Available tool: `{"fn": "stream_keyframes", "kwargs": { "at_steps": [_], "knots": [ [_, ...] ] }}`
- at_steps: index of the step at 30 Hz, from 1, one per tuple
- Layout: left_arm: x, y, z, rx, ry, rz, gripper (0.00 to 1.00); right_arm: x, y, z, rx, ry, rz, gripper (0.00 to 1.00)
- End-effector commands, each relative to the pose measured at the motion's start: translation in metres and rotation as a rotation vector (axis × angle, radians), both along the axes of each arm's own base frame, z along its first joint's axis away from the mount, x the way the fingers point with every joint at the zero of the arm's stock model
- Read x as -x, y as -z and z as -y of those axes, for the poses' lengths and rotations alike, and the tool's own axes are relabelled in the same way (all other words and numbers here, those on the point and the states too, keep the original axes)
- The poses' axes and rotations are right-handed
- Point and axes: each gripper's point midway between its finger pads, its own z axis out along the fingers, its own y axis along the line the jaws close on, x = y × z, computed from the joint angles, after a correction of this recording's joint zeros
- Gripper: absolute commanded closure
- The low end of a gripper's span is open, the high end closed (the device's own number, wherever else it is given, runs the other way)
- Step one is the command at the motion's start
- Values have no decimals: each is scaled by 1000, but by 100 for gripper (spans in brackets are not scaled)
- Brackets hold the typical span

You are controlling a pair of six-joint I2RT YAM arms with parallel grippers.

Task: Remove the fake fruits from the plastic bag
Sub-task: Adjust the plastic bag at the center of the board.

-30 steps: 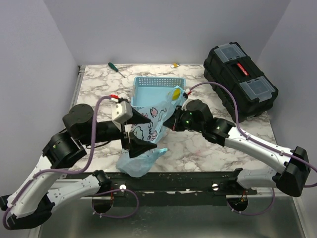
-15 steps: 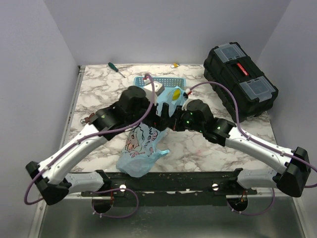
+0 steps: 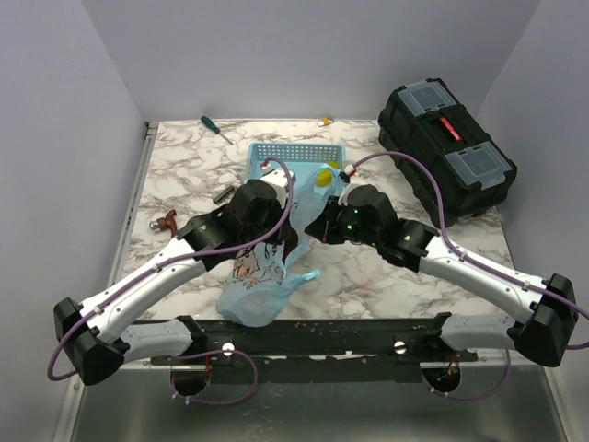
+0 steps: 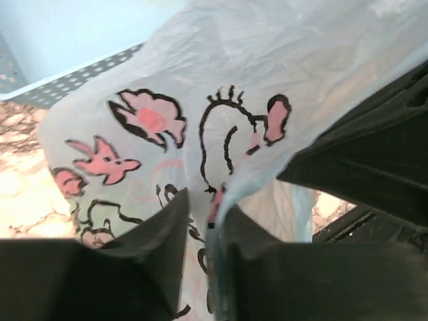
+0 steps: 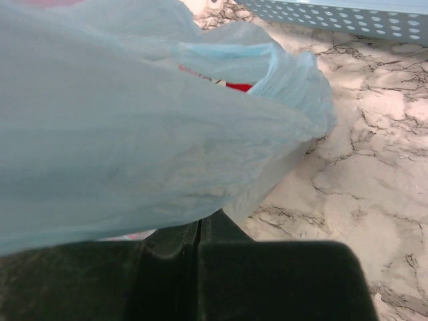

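The light-blue plastic bag with its pink cartoon print is held up off the marble table between both arms. My right gripper is shut on its upper edge, and the film bunches out of the closed jaws. A red fake fruit shows inside the bag's mouth. My left gripper is at the bag's top. Its jaws stand narrowly apart with a fold of the bag's rim running between them. A yellow fake fruit lies in the basket.
A light-blue mesh basket stands just behind the bag. A black toolbox is at the right. A green-handled screwdriver lies at the back left. Small dark and red items lie at the left.
My left arm came down to the bag's top, and its wide-open jaws narrowed round the bag's rim. The right gripper kept its hold.
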Motion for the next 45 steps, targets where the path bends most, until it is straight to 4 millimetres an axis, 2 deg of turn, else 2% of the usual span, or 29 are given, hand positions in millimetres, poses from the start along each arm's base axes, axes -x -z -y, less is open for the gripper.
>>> {"fn": "stream_keyframes", "kwargs": {
  "at_steps": [1, 6, 8, 13, 17, 22, 26, 32, 35, 42, 45],
  "knots": [
    [-15, -24, -30, -13, -116, 165, 83, -2, -2, -1, -5, 2, 17, 99],
    [-20, -42, -62, -46, -202, 260, 96, -11, -1, -5, 29, 11, 35, 99],
    [-23, -50, -80, -72, -270, 300, 100, -16, -3, -8, 46, 11, 47, 99],
    [-27, -67, -126, -114, -428, 380, 100, -34, -12, -15, 106, 14, 98, 99],
    [-27, -69, -152, -112, -510, 405, 100, -55, -23, -12, 177, 62, 162, 99],
    [-25, -64, -179, -119, -595, 402, 100, -76, -18, 6, 278, 130, 174, 99],
    [-22, -62, -200, -125, -665, 415, 100, -86, -5, 39, 355, 212, 157, 99],
    [-18, -55, -208, -117, -691, 421, 100, -95, 11, 99, 468, 336, 149, 99],
    [-18, -52, -205, -107, -676, 404, 100, -95, 18, 117, 511, 364, 146, 99],
    [-16, -56, -197, -70, -641, 391, 100, -91, 36, 134, 606, 376, 124, 99],
    [-15, -57, -181, -26, -552, 385, 100, -86, 30, 121, 565, 307, 108, 97]
  ]
}}
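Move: The plastic bag's rim already lies between my left fingers, still part open; my right fingers already pinch the rim at another spot. The fruit-filled bag body sags about 3 cm back, 4 cm left and 9 cm below my left hand. The blue basket is some 24 cm ahead of my left hand, 2 cm right and 12 cm down; its near right corner is about 17 cm ahead of my right hand, 9 cm right and 12 cm down. I shut my left fingers on the rim and draw it up a little, then sweep it about 19 cm left, away from my right hand, turning some 35 degrees counter-clockwise as my fingertips lift. Keeping its pinch, my right hand goes forward towards the basket's near right corner, then swings right and slightly down, rolling its left side under. ##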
